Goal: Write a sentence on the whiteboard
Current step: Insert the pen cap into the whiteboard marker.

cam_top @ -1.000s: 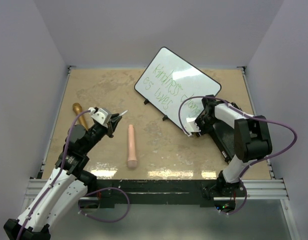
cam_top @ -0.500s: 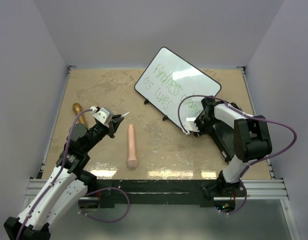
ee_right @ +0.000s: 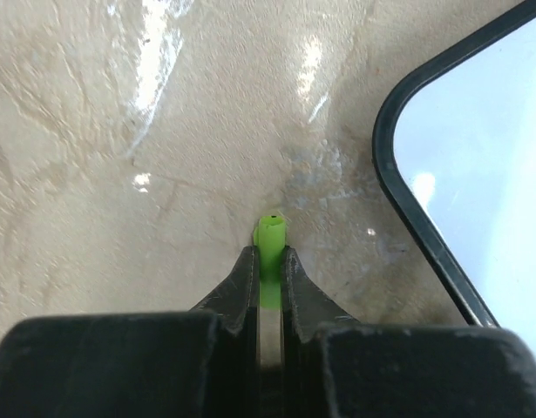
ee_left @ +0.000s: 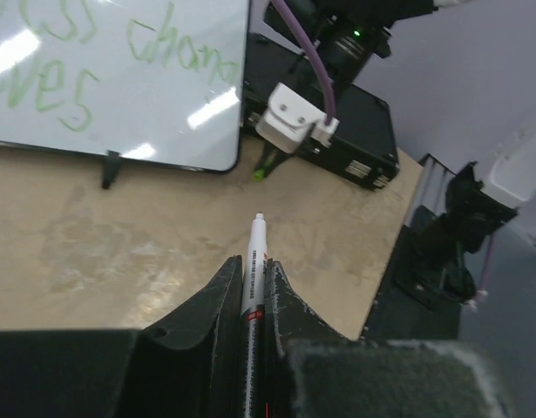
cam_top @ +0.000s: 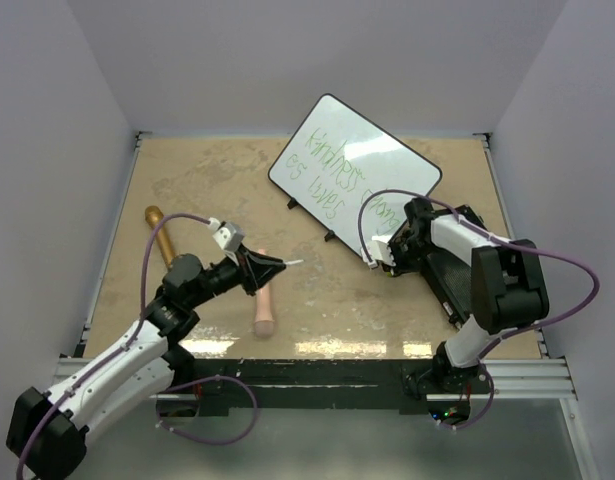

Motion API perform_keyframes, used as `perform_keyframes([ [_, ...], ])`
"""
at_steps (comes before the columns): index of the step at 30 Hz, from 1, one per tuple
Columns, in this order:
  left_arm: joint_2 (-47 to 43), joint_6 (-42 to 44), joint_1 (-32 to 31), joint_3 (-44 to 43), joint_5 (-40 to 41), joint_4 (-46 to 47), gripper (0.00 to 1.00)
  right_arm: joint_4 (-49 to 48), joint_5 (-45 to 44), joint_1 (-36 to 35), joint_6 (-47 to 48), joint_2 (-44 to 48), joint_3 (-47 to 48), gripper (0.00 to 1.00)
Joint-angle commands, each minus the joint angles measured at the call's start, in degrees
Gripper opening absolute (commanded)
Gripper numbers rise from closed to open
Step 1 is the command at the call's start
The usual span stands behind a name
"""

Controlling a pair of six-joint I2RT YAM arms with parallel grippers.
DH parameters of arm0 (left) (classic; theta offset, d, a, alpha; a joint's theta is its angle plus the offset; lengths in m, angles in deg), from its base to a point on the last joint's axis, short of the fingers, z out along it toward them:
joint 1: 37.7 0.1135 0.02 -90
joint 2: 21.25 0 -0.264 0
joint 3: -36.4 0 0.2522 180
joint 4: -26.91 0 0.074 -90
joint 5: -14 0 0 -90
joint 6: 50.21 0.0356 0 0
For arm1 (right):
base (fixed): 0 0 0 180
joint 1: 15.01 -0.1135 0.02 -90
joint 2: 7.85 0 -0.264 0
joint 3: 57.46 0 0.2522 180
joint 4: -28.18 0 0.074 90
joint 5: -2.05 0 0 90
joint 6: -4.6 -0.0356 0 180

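The whiteboard (cam_top: 359, 160) lies tilted at the back of the table, with the sentence (cam_top: 337, 178) on it in thin green handwriting over two lines. My left gripper (cam_top: 275, 266) is shut on a white marker (ee_left: 257, 237) whose tip points right, toward the right gripper. In the left wrist view the whiteboard (ee_left: 119, 96) fills the upper left. My right gripper (ee_right: 269, 254) is shut on a bright green cap (ee_right: 270, 230) just above the table, beside a rounded corner of the whiteboard (ee_right: 477, 165). That cap (ee_left: 265, 166) hangs below the right wrist's white camera mount.
A black flat case (cam_top: 452, 280) lies under the right arm at the right side. A pink cylinder (cam_top: 261, 300) lies near the front, partly under my left gripper. A golden-brown cylinder (cam_top: 159, 232) lies at the left. White walls enclose the table.
My left arm has swung right and lowered, so the marker now points at the right gripper. The right gripper has shut on the green cap and shifted slightly.
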Motion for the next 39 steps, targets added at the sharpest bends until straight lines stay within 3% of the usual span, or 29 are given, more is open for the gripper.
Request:
perform_keyframes([
  [1,4.8,-7.9,-6.1,3.0,2.6,13.3,0.0,-1.1,4.3,-0.5,-6.6,1.6,-2.7,0.0],
  [9,11.8,-14.3,-9.7,8.8,6.5,28.6,0.0,-1.9,11.7,-1.3,-10.2,7.1,-3.7,0.0],
  [17,23.6,-15.2,-10.8,8.2,8.1,37.6,0.0,-7.6,16.0,-8.5,-17.4,9.6,-4.4,0.0],
  [30,40.7,-9.7,-16.3,-2.0,13.0,38.0,0.0,-11.4,15.4,-14.5,-21.4,9.0,-4.4,0.0],
  [39,45.5,-7.0,-18.4,-4.7,17.0,35.9,0.0,-12.3,15.0,-15.4,-22.1,8.9,-4.7,0.0],
])
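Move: About 30 cm to the right of the left hand, some 7 cm ahead and 15 cm lower, is the green pen cap, already pinched in the right fingers close to the table. From the right hand the marker lies some 29 cm left, 6 cm back and 15 cm above. The whiteboard's middle is about 30 cm ahead and 8 cm left of the right hand, and the black case 20 cm right, 2 cm ahead. The pink stick lies 4 cm left of the left hand, 1 cm ahead, 15 cm below. Bringing marker and cap together: the left hand, still gripping the marker, goes about 11 cm right and 10 cm down, easing a little back and then forward, its fingers tipping down some 15 degrees. The right hand keeps its pinch on the cap and comes left about 11 cm, rising and drawing back roughly 4 cm each, its left side rolling up so the cap turns towards the nib. ##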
